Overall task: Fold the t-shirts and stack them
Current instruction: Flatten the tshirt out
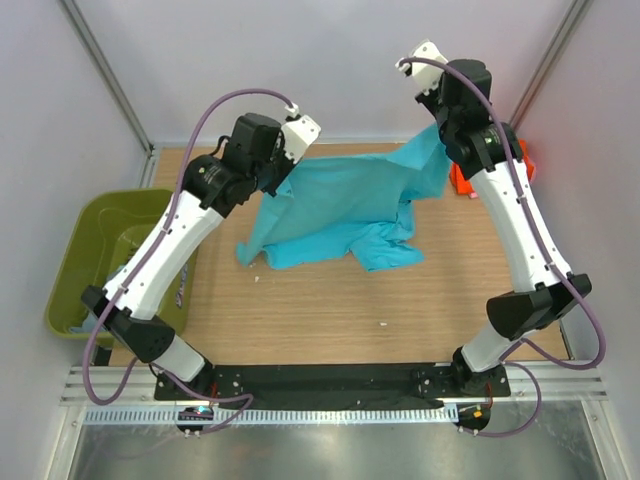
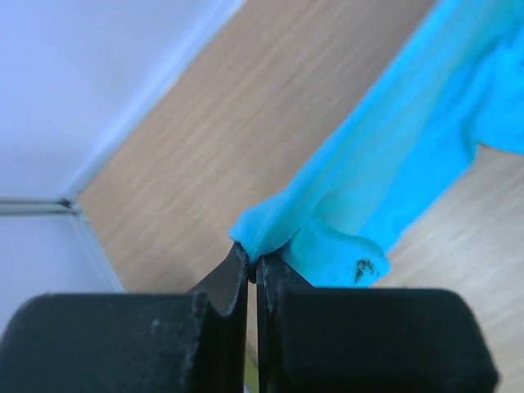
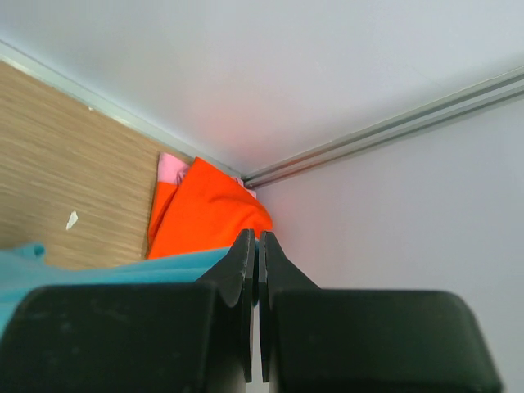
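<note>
A bright turquoise t-shirt point(image 1: 340, 205) hangs stretched between my two grippers, and its lower part lies crumpled on the wooden table point(image 1: 330, 300). My left gripper point(image 1: 282, 178) is shut on the shirt's left edge. In the left wrist view a fold of turquoise cloth point(image 2: 393, 155) is pinched at the fingertips of that gripper point(image 2: 252, 258). My right gripper point(image 1: 440, 135) is raised at the far right and shut on the shirt's other corner. The cloth point(image 3: 98, 266) runs into that gripper's point(image 3: 258, 237) closed jaws. An orange-red t-shirt point(image 3: 205, 217) lies on a pink one point(image 3: 170, 169) in the far right corner.
An olive-green plastic bin point(image 1: 90, 250) stands off the table's left edge, beside the left arm. White walls with metal rails close in the back and both sides. The orange-red shirt point(image 1: 462, 180) shows just behind the right arm.
</note>
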{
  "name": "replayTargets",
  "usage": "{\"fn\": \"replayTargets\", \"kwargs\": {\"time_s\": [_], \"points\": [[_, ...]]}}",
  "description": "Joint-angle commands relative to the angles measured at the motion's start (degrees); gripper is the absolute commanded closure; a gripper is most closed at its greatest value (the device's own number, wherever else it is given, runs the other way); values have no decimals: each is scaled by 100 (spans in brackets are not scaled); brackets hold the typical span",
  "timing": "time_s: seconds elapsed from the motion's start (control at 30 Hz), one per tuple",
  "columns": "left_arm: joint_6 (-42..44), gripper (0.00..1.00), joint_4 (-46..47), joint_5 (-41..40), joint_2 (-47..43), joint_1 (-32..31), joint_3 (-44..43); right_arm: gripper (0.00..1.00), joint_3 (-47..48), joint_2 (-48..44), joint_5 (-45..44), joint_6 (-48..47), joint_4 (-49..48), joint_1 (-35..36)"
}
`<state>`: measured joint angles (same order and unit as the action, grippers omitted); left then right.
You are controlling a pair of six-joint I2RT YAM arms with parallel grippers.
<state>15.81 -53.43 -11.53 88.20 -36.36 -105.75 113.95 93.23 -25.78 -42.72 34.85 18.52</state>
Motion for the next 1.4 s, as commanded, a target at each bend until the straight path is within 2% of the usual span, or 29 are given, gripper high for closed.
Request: {"fn": "replayTargets", "kwargs": {"time_s": [0.0, 0.13, 0.23, 0.5, 0.63, 0.77, 1.0, 1.17, 1.3, 1.37], "points": [[903, 100, 657, -631, -49, 24, -577, 99, 540, -367, 143, 202, -364, -7], [1493, 100, 1570, -973, -145, 24, -850, 99, 1023, -420, 205, 352, -409, -16], [1871, 100, 1958, -1220, -198, 32, -912, 99, 989, -437, 161, 221, -514, -59], [1390, 100, 1328, -825, -987, 24, -192, 99, 751, -990, 512, 554, -6, -59], [1240, 100, 1133, -693, -1419, 24, -226, 99, 892, -1430, 978, 756, 416, -59], [1573, 100, 1273, -561, -1490, 24, -323, 99, 1243, -1483, 1198, 826, 514, -68], [2354, 100, 2159, -666, -1306, 24, -289, 99, 1622, -1264, 1225, 722, 110, -68], [2243, 100, 2320, -658, -1245, 129, 422, 99, 648, -1272, 900, 133, -180, -59], [1804, 100, 1847, -474, -824, 410, 836, 99, -625, -1299, 970, -61, -671, -68], [1514, 100, 1696, -377, -647, 612, 1056, 99, -900, -1220, 961, -43, -708, -59]]}}
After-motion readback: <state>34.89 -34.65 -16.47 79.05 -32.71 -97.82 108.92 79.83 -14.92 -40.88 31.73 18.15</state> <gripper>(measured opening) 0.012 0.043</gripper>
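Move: I already hold one edge of the turquoise t-shirt between both grippers. Its bunched lower part, down at the table, lies about 17 cm to the left hand's right, nearly level fore-and-aft and some 33 cm below. From my right hand it lies about 12 cm back, 20 cm left and 43 cm below. The folded red shirt is roughly 14 cm ahead and 22 cm right of my right hand. The green bin stands about 12 cm back and 36 cm left of my left hand. Keeping both pinches shut, I fling the t-shirt up in two quick stages, each hand rising about 17 cm with fingertips tipping up, my right drawing back some 12 cm and my left drifting left. Then both whip down and forward, my right hand dropping about 10 cm, fingers tipping down again; it also ends turned slightly counter-clockwise. ##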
